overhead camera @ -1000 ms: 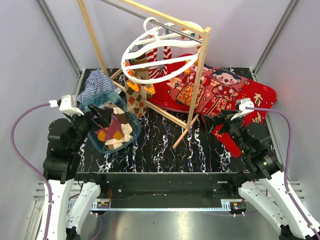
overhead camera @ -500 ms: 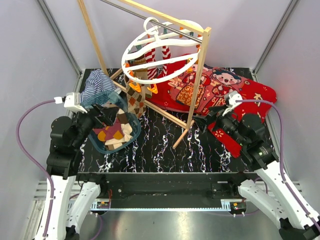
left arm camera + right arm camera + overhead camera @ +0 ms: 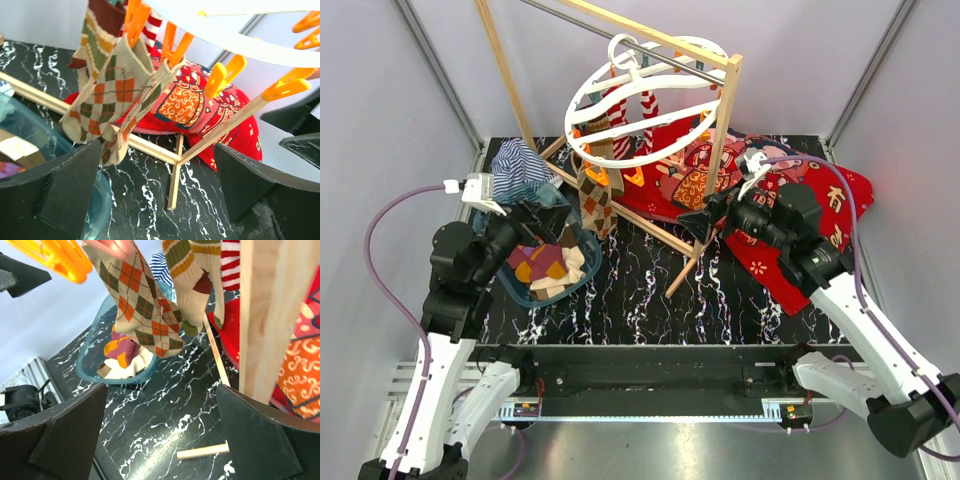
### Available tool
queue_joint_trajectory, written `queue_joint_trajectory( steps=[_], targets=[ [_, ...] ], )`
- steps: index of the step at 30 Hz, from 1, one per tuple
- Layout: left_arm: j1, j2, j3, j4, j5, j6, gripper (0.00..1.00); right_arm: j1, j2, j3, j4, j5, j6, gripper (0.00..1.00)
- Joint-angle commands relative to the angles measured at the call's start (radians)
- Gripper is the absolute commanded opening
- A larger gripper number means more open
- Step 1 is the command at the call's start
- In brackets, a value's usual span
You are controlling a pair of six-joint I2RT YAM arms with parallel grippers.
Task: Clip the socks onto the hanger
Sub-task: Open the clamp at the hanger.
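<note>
The white ring hanger (image 3: 642,108) hangs by its hook from the wooden frame, with orange clips (image 3: 223,76) under its rings. Argyle socks (image 3: 594,198) and red-white striped socks (image 3: 647,108) dangle from it. More socks (image 3: 548,266) lie heaped in the blue tub (image 3: 582,270). My left gripper (image 3: 545,216) hovers open over the tub's far side, left of the hanging argyle sock (image 3: 116,92). In front of the frame's post, my right gripper (image 3: 703,220) is open and faces the hanging socks (image 3: 146,315). Neither gripper (image 3: 156,186) (image 3: 161,436) holds anything.
The wooden pole frame (image 3: 720,150) stands across the table, its floor bars (image 3: 150,147) and post (image 3: 272,315) close to both grippers. A blue-white striped cloth (image 3: 517,168) lies behind the tub. A red cartoon-print blanket (image 3: 790,215) covers the back right.
Both arms have swung inward toward the hanger: the left gripper up and right over the tub, the right gripper left to the frame's post. Both stayed open.
</note>
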State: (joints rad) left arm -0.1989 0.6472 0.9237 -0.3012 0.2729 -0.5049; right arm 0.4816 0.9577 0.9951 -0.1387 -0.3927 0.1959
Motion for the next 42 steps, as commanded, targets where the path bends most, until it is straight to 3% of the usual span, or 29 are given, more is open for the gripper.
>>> queue_joint_trajectory(
  steps=[1,6,13,23,34,42],
  targets=[
    [-0.028,0.011,-0.023,0.125,0.002,0.002,0.99,0.002,0.041,0.063,0.088,-0.051,0.022,1.0],
    [-0.091,0.031,-0.085,0.261,-0.043,-0.041,0.99,0.037,0.085,0.069,0.128,-0.026,0.023,1.0],
    [-0.197,0.052,-0.112,0.327,-0.098,0.022,0.96,0.117,0.07,0.08,0.129,0.032,-0.027,1.0],
    [-0.2,0.009,-0.105,0.26,-0.153,0.143,0.95,0.259,0.068,0.112,0.154,0.167,-0.118,1.0],
    [-0.198,0.042,-0.146,0.226,-0.238,0.112,0.96,0.48,0.176,0.238,0.08,0.362,-0.259,0.98],
    [-0.198,0.083,-0.163,0.237,-0.259,0.045,0.97,0.563,0.272,0.289,0.183,0.597,-0.309,0.94]
  ],
)
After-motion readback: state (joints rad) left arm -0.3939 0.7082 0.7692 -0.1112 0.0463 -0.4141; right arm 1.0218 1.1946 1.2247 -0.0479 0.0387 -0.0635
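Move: The empty clamp on the hanger's front edge hangs some 11 cm to the right hand's left, about 2 cm ahead and 8 cm above. The checkered sock, clipped beside it, has its middle about 8 cm ahead of the right hand, 17 cm left and roughly level. The stand's post is 6 cm ahead and 4 cm to its right, level. From the left hand the clamp lies about 4 cm ahead, 10 cm right and 7 cm up. Sweep the right gripper about 12 cm left to the empty clamp, away from the post, drawing back some 4 cm and rising as much partway along while tipping the fingers up about 15 degrees. Dip the left gripper right beside it, ease back slightly, then push forward and down towards the checkered sock. Keep both grippers open, touching nothing yet. ##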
